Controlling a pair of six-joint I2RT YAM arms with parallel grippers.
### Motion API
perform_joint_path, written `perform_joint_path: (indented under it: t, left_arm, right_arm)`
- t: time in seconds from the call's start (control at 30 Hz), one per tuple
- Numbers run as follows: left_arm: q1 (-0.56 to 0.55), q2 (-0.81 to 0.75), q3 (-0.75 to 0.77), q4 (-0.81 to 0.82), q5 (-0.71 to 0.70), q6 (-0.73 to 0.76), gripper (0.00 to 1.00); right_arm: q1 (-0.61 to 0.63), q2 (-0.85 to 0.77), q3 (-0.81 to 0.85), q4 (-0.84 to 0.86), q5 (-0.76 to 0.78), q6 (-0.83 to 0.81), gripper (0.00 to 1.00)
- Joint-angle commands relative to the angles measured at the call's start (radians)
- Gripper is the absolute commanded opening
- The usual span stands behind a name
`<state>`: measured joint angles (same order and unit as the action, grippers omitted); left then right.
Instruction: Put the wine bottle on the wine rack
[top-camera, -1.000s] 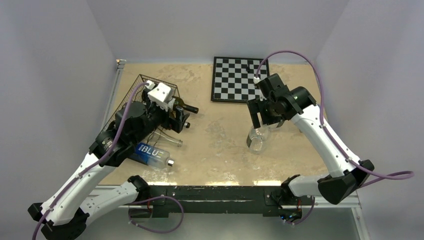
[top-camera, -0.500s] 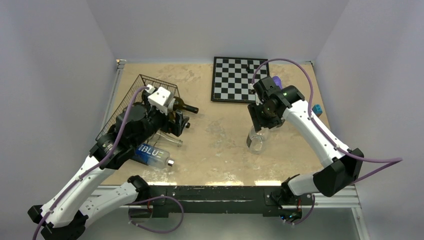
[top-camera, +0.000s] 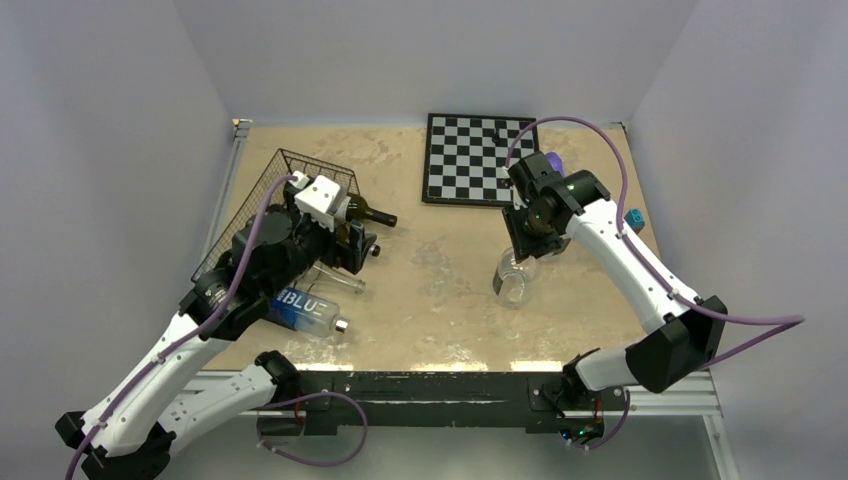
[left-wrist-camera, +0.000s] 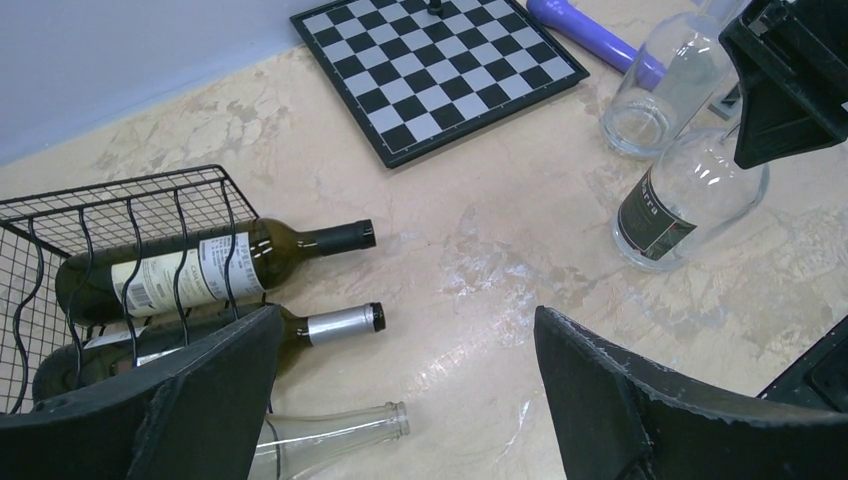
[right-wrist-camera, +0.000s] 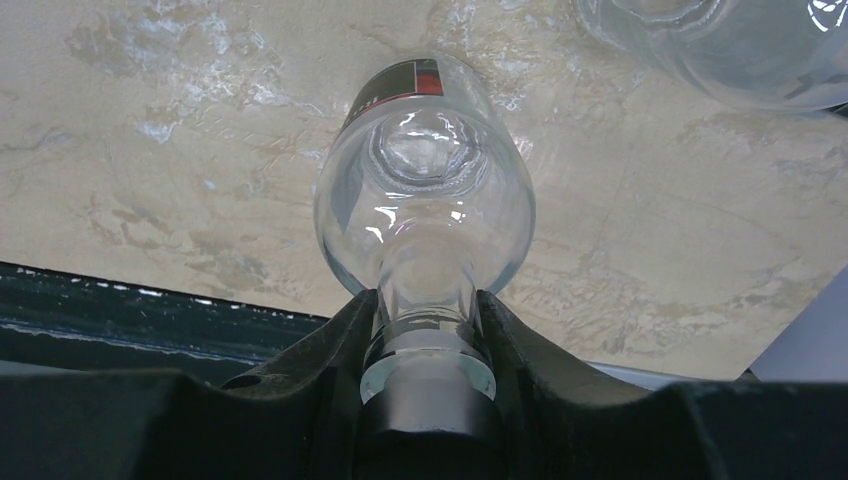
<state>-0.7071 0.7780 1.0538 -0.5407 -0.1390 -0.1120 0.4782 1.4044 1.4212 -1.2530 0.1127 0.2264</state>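
Note:
A clear wine bottle (top-camera: 514, 280) with a dark label stands upright on the table right of centre. My right gripper (top-camera: 525, 248) is over it, and in the right wrist view both fingers of that gripper (right-wrist-camera: 425, 310) press against the neck of the bottle (right-wrist-camera: 425, 200). The black wire wine rack (top-camera: 262, 190) stands at the left and holds a green labelled bottle (left-wrist-camera: 200, 265) and a dark bottle with a silver-foil neck (left-wrist-camera: 335, 322). My left gripper (left-wrist-camera: 407, 312) hangs wide open just in front of the rack, holding nothing.
A clear bottle (left-wrist-camera: 340, 432) and a blue-labelled bottle (top-camera: 305, 308) also lie in the rack. A second clear bottle (left-wrist-camera: 665, 90) stands close to the held one. The chessboard (top-camera: 478, 158), a purple object (top-camera: 553, 160) and a small blue block (top-camera: 634, 217) sit at the back right.
The right arm has lowered over the clear bottle and its fingers have closed in on the neck. The left arm and the other bottles have stayed put.

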Motion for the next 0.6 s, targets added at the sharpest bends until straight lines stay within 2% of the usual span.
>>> perform_joint_path:
  t: [0.0, 0.57]
  left_arm:
    - [0.004, -0.018, -0.007, 0.016, -0.019, 0.005, 0.99]
    - [0.003, -0.028, -0.011, 0.016, -0.024, 0.011, 0.99]
  right_arm:
    - [0.0, -0.007, 0.049, 0.028, 0.015, 0.005, 0.0]
    - [0.0, -0.154, 0.171, 0.14, -0.16, 0.085, 0.0]
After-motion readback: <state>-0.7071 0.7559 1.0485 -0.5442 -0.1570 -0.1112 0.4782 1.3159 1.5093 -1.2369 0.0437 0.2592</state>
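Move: The right hand already grips the clear glass bottle by its neck, about 20 cm above the table. The wine rack's middle lies some 46 cm to its left, 11 cm ahead and 14 cm lower; the farthest wine bottle in the rack is about 35 cm left and 17 cm ahead. A second clear bottle stands 8 cm right and 12 cm ahead. From the waiting left hand the rack is about 16 cm left, 12 cm ahead and 27 cm below. Keeping its pinch on the neck of the clear bottle, the right hand draws it up off the table, slowly at first and then faster, rising about 5 cm with a smaller drift left, towards the wine rack. On the way up the wrist tilts by some 10 degrees so that the fingers, and the bottle's base with them, swing forward and to the left. ##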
